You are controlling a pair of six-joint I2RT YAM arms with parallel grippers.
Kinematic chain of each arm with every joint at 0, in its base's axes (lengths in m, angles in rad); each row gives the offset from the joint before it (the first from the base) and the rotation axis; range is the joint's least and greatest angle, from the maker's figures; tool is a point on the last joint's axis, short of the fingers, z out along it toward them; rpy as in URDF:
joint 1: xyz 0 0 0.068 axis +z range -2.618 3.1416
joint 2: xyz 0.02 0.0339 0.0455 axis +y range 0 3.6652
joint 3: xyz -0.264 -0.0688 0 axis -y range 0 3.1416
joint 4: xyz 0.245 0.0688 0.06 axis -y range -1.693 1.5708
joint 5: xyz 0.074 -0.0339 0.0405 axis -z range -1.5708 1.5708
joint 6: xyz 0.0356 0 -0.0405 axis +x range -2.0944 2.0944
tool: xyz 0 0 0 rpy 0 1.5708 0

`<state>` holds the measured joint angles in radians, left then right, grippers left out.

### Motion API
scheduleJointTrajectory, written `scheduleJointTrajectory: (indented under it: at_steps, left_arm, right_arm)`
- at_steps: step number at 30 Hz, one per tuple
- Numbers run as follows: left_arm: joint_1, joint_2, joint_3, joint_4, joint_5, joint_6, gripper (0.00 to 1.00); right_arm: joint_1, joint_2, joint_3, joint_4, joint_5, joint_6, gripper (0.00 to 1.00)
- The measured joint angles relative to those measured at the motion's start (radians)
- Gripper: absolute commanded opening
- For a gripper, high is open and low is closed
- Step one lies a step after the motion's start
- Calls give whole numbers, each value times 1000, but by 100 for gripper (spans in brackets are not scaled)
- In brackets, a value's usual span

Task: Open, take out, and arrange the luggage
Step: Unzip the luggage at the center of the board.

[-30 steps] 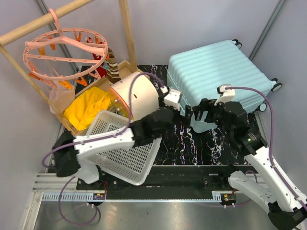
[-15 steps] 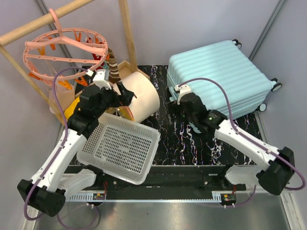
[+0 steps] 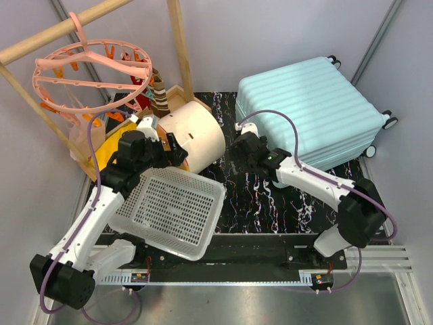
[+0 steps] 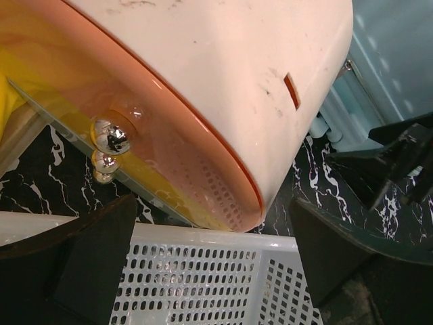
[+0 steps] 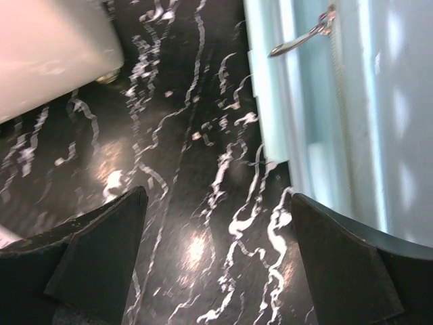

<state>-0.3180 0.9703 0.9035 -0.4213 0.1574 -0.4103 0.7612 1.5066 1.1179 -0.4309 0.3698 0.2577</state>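
Observation:
The luggage (image 3: 308, 108), a pale mint-blue ribbed hard-shell suitcase, lies shut and flat at the back right of the black marbled table (image 3: 260, 203). Its wheels point right. In the right wrist view its edge (image 5: 318, 122) runs down the right side, with a metal zip pull (image 5: 301, 37) near the top. My right gripper (image 3: 238, 157) (image 5: 216, 196) hangs open over bare table just left of the suitcase's near-left corner, holding nothing. My left gripper (image 3: 177, 152) (image 4: 213, 203) stands open and empty above a white basket's rim, beside the drawer box.
A cream-and-orange rounded drawer box (image 3: 196, 132) (image 4: 203, 81) lies left of the suitcase. A white perforated basket (image 3: 172, 210) (image 4: 203, 284) sits tilted at the front left. Behind are yellow cloth (image 3: 111, 156) in a wooden tray, a pink peg hanger (image 3: 88, 71) and wooden poles (image 3: 179, 44).
The left arm has swung from the table's centre back over the basket and box. The right arm has reached left to the suitcase's near-left corner, and its jaws have widened slightly.

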Motion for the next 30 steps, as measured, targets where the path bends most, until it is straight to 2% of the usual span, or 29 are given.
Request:
scheduleJointTrajectory:
  at_steps: [6,10,19,22,23,26,27,29,30]
  left_arm:
    - [0,-3,5,-6,18,47,99]
    - [0,-37,19,-5,2,99,99]
    - [5,-117,18,13,-63,171,99]
    - [7,-118,13,14,-74,181,99]
    - [7,-119,10,14,-77,184,99]
    - [10,-121,0,12,-83,193,99]
    - [10,-122,-2,13,-84,194,99]
    - [12,-127,-8,13,-84,196,99]
    - [12,-130,-11,12,-84,196,99]
  right_arm:
    - [-48,82,58,27,38,-39,90]
    - [-85,145,101,67,36,-77,82]
    - [-98,332,203,97,60,-156,81]
    - [-99,377,225,108,78,-182,70]
    - [-100,389,232,108,82,-191,62]
    - [-115,420,256,104,85,-228,47]
    - [-123,425,260,105,81,-236,34]
    - [-140,429,263,109,62,-252,24]
    - [-148,429,263,109,56,-257,12]
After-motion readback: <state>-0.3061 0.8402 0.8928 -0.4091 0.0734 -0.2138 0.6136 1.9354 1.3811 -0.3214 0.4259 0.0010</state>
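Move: Near the left side of the luggage, the right hand has the metal zipper pull some 12 cm ahead, 3 cm to its right and 7 cm below. The luggage's middle lies about 11 cm ahead and 20 cm right, at roughly hand height; the white drum sits 5 cm ahead and 17 cm left, a little lower. From the left hand, the pull is about 9 cm ahead, 22 cm right and 15 cm below. Reaching forward about 11 cm along the luggage's side, the right hand sinks some 6 cm, mostly in the latter half, rolling its left side down about 15 degrees, and the fingers close from wide to a third open about the thin edge beside the zipper pull. The left hand, fingers still wide open, rises, eases back slightly to end about 3 cm higher and 3 cm further left, and tips up. ##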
